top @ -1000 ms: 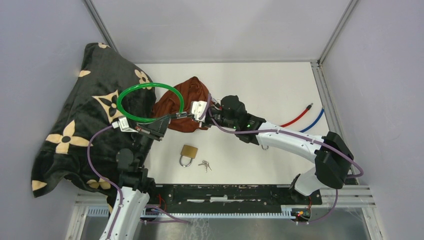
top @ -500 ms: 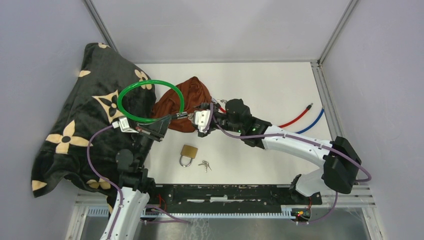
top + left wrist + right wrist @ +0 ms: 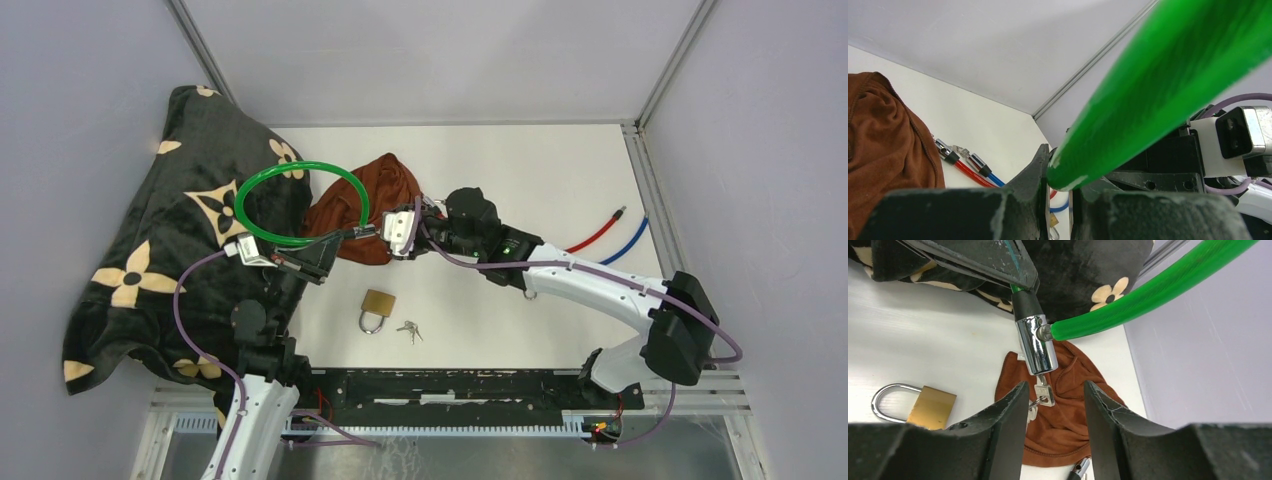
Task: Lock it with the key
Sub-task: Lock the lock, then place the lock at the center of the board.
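Note:
A green cable lock (image 3: pixel 300 168) hangs in a loop over the table, and my left gripper (image 3: pixel 335 240) is shut on its black end. In the left wrist view the green cable (image 3: pixel 1158 85) runs out from between the left gripper (image 3: pixel 1060 170) jaws. In the right wrist view the chrome lock barrel (image 3: pixel 1036 342) hangs below that end. A small key (image 3: pixel 1044 392) on a ring sticks out of the barrel's bottom. My right gripper (image 3: pixel 1054 390) is open with the key between its fingers, close to the left finger. It faces the barrel (image 3: pixel 398 232).
A brass padlock (image 3: pixel 377 307) and a small bunch of keys (image 3: pixel 409 329) lie near the front. A brown cloth (image 3: pixel 375 195) lies under the barrel, and a black patterned blanket (image 3: pixel 170 240) fills the left side. Red (image 3: pixel 595 238) and blue (image 3: pixel 620 250) cables lie at the right.
My right gripper has opened and shifted slightly beside the lock barrel. The left arm and the green loop have stayed put.

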You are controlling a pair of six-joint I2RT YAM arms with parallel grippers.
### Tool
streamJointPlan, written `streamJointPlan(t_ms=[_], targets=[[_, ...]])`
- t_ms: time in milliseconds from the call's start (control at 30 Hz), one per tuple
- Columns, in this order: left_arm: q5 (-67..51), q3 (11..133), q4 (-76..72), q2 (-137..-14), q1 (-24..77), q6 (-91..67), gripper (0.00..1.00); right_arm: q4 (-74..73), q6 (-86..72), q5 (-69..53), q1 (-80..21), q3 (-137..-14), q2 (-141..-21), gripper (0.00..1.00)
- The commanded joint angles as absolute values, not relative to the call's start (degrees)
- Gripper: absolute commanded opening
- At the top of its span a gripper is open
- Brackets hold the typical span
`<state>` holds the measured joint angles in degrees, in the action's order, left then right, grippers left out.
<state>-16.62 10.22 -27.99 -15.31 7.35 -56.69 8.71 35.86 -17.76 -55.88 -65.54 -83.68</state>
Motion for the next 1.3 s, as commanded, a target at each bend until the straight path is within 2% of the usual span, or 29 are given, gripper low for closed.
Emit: streamJointPlan(t_ms=[0,167,367,467,533,700,967,1267], targets=[[-17.04,10.77,-33.29,-14.46,6.73,-55.28,0.02,8.08,34.38,-18.41,-56.11,-68.89,-85.38,0.47],[-16.87,10.81,-33.06,-14.24,6.66,-55.37,0.02,6.92,34.4,-17.58,-56.14,-69.71,-86.32,0.41],[-16.96,10.71,-32.97,-14.24,6.61,-55.55,0.02,7.17,33.87,-16.66,-56.2,-70.06,-87.23,0.27],[-16.94,10.72,-33.0,-14.15,6.59,-55.61,0.02,7.76,33.64,-15.93,-56.23,-70.2,-87.68,0.09],[-17.01,10.72,-32.72,-14.22,6.51,-55.63,0.02,8.39,33.17,-15.91,-56.23,-70.25,-87.79,0.0],[-16.28,10.87,-32.7,-14.24,6.53,-55.04,0.02,9.1,33.19,-15.09,-56.2,-68.85,-86.74,0.0],[-9.68,13.01,-32.42,-13.48,5.97,-49.84,0.02,10.45,32.33,-10.3,-51.57,-56.01,-79.92,0.0],[-11.83,12.33,-31.82,-14.26,5.63,-45.79,0.02,14.01,26.93,-9.75,-45.42,-44.57,-72.03,0.0]])
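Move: The key sits in the lock cylinder just beyond my open right fingertips, about 1 cm forward, 2 cm to the left and 2 cm down. The cylinder is some 5 cm left of that hand; the brown cloth lies roughly 3 cm forward, 3 cm left and 20 cm below it, and the brass padlock 15 cm back, 3 cm left and as far down. From my left hand, which keeps the green cable by the lock, the key is about 7 cm right and 2 cm forward, nearly level. I sink my right hand about 2 cm, easing slightly left and forward, and shut the fingers on the key head. Then I draw the key rightwards out of the cylinder, speeding up, about 11 cm right and 7 cm down with some 5 cm forward drift, turning nearly 20 degrees clockwise. My left hand keeps its grip, is tugged slightly down, then swings about 2 cm left. ##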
